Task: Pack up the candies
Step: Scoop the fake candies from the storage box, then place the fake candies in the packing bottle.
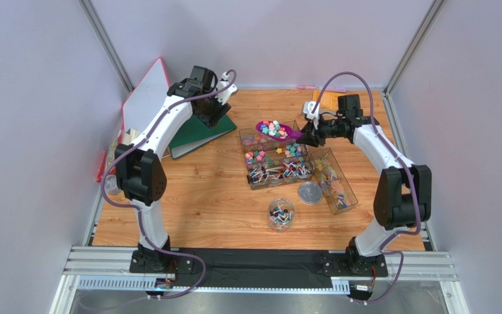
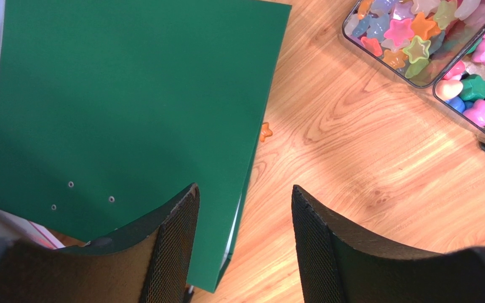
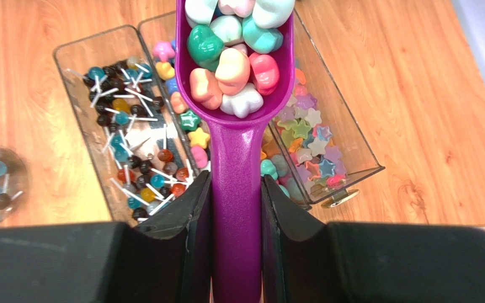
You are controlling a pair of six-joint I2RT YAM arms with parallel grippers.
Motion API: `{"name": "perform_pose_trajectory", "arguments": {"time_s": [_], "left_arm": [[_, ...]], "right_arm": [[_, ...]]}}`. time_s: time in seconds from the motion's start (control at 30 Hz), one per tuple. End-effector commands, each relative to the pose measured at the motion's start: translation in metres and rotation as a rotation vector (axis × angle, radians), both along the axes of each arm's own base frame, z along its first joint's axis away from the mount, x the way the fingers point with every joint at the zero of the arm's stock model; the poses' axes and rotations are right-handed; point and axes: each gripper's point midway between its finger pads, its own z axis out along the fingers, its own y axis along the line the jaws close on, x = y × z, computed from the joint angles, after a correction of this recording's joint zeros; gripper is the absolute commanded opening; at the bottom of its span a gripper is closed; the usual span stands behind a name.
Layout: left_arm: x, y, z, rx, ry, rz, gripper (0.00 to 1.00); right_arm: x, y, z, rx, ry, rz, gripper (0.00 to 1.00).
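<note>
A purple scoop [image 3: 235,145] heaped with pastel candies [image 3: 229,69] hangs over the clear divided tray [image 1: 251,182]. My right gripper [image 3: 235,189] is shut on the scoop's handle. In the top view the scoop [image 1: 274,129] sits above the tray's far end, with the right gripper [image 1: 305,135] just to its right. Below the scoop lie lollipops [image 3: 131,139] on white sticks and star-shaped candies [image 3: 308,136] in separate compartments. My left gripper [image 2: 245,202] is open and holds nothing. It hovers over the edge of a green binder [image 2: 131,107], left of the tray.
A round clear jar [image 1: 281,214] holding a few lollipops stands in front of the tray, its grey lid [image 1: 310,193] beside it. Another clear tray [image 1: 354,198] lies angled at the right. One orange candy [image 2: 264,131] lies loose beside the binder. A red-edged board [image 1: 143,98] leans at back left.
</note>
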Motion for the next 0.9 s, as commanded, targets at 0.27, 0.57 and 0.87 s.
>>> {"name": "perform_pose_trajectory", "arguments": {"time_s": [0.27, 0.57, 0.87], "left_arm": [[-0.018, 0.000, 0.057, -0.084, -0.112, 0.019, 0.63], [-0.036, 0.005, 0.068, 0.037, -0.183, -0.025, 0.70], [-0.062, -0.004, 0.057, 0.179, -0.232, -0.103, 1.00]], "right_arm": [[-0.093, -0.013, 0.032, -0.055, -0.123, 0.103, 0.00], [-0.174, -0.037, 0.006, -0.200, -0.087, 0.216, 0.00], [-0.230, -0.053, -0.013, -0.290, -0.087, 0.280, 0.00]]}}
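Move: The round, clear storage box holding some lollipop candies lies about 26 cm back from the right gripper, 9 cm to its left and 12 cm below. The silver lid is some 18 cm back and 1 cm right, the three-row candy tray 5 cm back and 9 cm left, and the side tray 14 cm back and 12 cm right, all well below. From the left gripper the storage box is roughly 31 cm back and 21 cm right. Keep the right grip on the purple scoop and carry its load of fake candies about 21 cm back towards the round storage box, drifting a little right; rise 2 cm first, then ease down 3, swinging the scoop some 15 degrees counter-clockwise while dipping its head. Draw the left gripper back 6 cm, up and then partly down, spreading its empty fingers wide. ##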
